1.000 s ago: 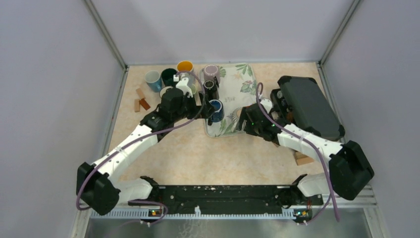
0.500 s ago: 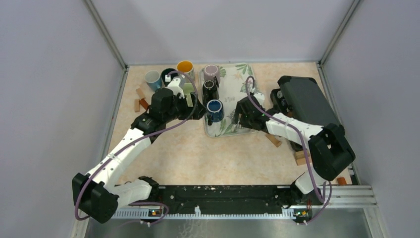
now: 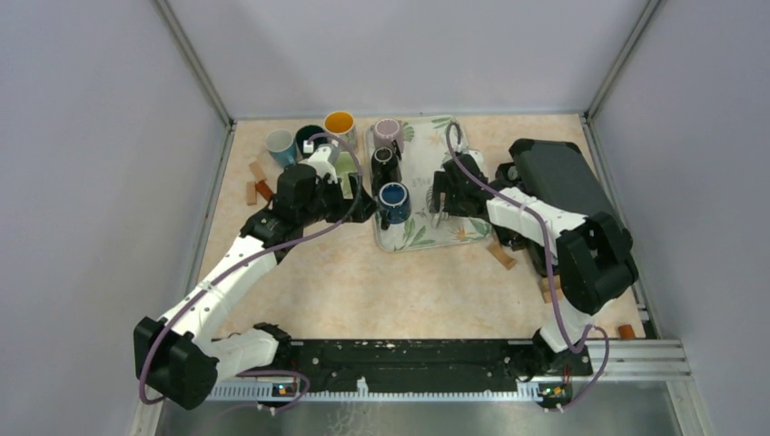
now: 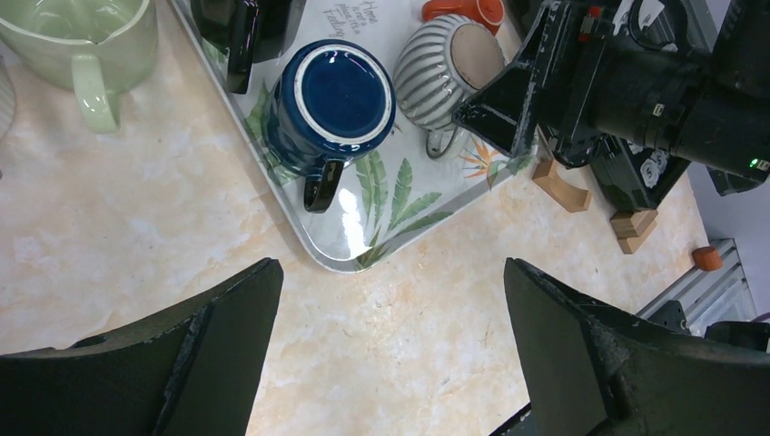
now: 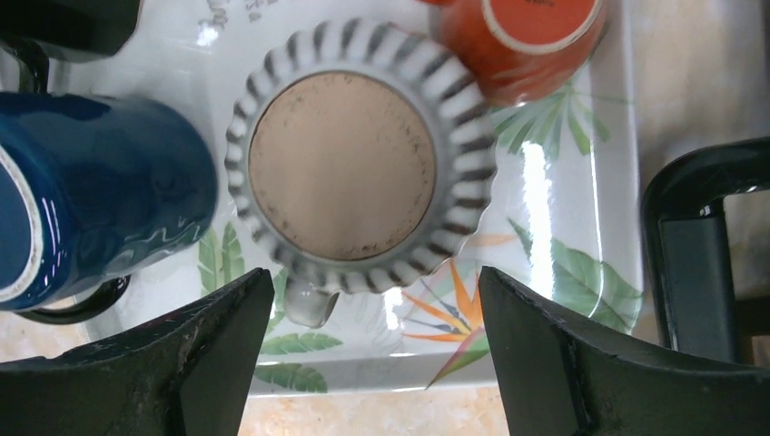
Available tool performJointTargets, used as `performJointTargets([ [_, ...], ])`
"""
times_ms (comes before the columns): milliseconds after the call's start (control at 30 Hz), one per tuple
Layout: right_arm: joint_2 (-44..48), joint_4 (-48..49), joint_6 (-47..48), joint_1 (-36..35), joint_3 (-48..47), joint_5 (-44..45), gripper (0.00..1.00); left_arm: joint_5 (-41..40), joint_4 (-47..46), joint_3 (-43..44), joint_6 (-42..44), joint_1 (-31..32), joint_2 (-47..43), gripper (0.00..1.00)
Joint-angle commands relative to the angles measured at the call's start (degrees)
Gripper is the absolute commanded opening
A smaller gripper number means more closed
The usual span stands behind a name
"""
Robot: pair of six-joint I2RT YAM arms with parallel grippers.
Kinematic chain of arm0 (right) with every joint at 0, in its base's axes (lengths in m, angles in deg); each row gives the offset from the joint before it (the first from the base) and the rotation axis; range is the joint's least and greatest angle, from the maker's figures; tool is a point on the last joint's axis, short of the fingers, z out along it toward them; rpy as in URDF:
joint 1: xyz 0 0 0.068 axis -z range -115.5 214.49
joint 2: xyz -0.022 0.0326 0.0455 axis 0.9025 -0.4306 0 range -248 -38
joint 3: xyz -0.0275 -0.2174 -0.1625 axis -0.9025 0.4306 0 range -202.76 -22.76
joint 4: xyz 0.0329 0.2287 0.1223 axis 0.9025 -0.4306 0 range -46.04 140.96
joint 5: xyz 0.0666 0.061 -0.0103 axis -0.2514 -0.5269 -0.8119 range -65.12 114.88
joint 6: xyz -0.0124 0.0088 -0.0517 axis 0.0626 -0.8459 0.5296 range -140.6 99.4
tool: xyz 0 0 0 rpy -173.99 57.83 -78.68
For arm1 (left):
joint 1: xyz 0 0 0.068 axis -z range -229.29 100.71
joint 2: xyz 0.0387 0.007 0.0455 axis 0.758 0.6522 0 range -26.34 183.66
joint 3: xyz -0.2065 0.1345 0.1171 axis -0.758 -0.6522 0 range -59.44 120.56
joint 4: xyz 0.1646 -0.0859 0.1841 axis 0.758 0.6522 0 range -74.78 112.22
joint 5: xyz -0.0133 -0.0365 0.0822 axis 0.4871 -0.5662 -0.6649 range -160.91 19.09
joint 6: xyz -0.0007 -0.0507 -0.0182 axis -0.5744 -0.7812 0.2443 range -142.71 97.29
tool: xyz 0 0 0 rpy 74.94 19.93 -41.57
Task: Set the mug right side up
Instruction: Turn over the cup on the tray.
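An upside-down grey-striped ribbed mug (image 5: pixel 343 163) stands on the leaf-patterned tray (image 5: pixel 563 209), tan base up and handle toward the tray's near edge. My right gripper (image 5: pixel 374 272) hovers open just above it, one finger on each side of the mug's near rim, touching nothing. In the left wrist view the same mug (image 4: pixel 454 73) sits beside an upside-down blue mug (image 4: pixel 336 91). My left gripper (image 4: pixel 389 265) is wide open over bare table off the tray's (image 4: pixel 363 236) corner. In the top view the right gripper (image 3: pixel 442 195) hides the striped mug, and the left gripper (image 3: pixel 363 204) is left of the blue mug (image 3: pixel 393 198).
An upside-down orange mug (image 5: pixel 536 36) and a black mug (image 3: pixel 384 163) share the tray with a pink one (image 3: pixel 388 132). Several mugs cluster at the back left (image 3: pixel 309 138), including a pale green one (image 4: pixel 82 36). A black case (image 3: pixel 563 195) lies right. Wooden blocks (image 3: pixel 501 256) are scattered.
My right gripper has swung from the tray's front right edge back over the striped mug. My left gripper has pulled slightly left and toward the front. Both stay open.
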Motion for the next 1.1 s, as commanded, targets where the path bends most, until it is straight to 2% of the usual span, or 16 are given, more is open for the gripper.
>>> performJointTargets([
  [0, 1.2, -1.1, -2.0, -2.6, 0.5, 1.1, 0.85, 1.5, -3.0, -0.4, 0.8, -0.7, -0.3, 0.98],
  [167, 0.2, 0.9, -7.0, -4.4, 1.4, 3.4, 0.81, 2.3, -3.7, -1.0, 1.2, -1.2, 0.0, 0.98],
  [333, -1.8, 2.7, -11.0, -4.6, 1.6, 5.4, 0.67, 3.8, -4.7, -1.4, 1.3, -2.1, 0.6, 0.98],
  [633, -1.4, 3.0, -10.7, -4.6, 3.3, 6.9, 0.52, 5.5, -5.7, -2.2, 1.4, -3.0, 1.0, 0.98],
  [767, 0.8, 1.5, -9.2, -4.6, 4.8, 7.8, 0.38, 6.2, -6.2, -2.4, 1.3, -3.3, 1.2, 0.98],
  [933, 3.2, 1.2, -6.7, -4.5, 6.2, 7.6, 0.38, 7.3, -6.7, -2.7, 1.1, -3.8, 1.6, 0.98],
  [1067, 1.4, 1.1, -5.3, -4.5, 4.7, 7.1, 0.38, 7.8, -7.0, -3.0, 1.0, -4.2, 1.5, 0.98],
])
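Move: The striped mug stands upside down some 5 cm ahead of the right hand, about 1 cm to its left and 4 cm below, with its handle towards the robot. From the right hand, the small red cup is about 11 cm ahead, 7 cm right and 6 cm down; the navy mug, also inverted, is about 4 cm ahead, 14 cm left and 4 cm down. From the left hand, the striped mug lies roughly 10 cm ahead, 18 cm right and 18 cm below. The right hand draws back from over the near rim of the striped mug and slips about 2.5 cm to the left, then sinks and eases back and to the right again, ending roughly 3 cm lower and 3 cm nearer the robot, with a slight clockwise turn. As it goes down, its wide-open fingers close to about half their former gap, coming either side of the handle at the mug's near side, the left fingertip up against it. ##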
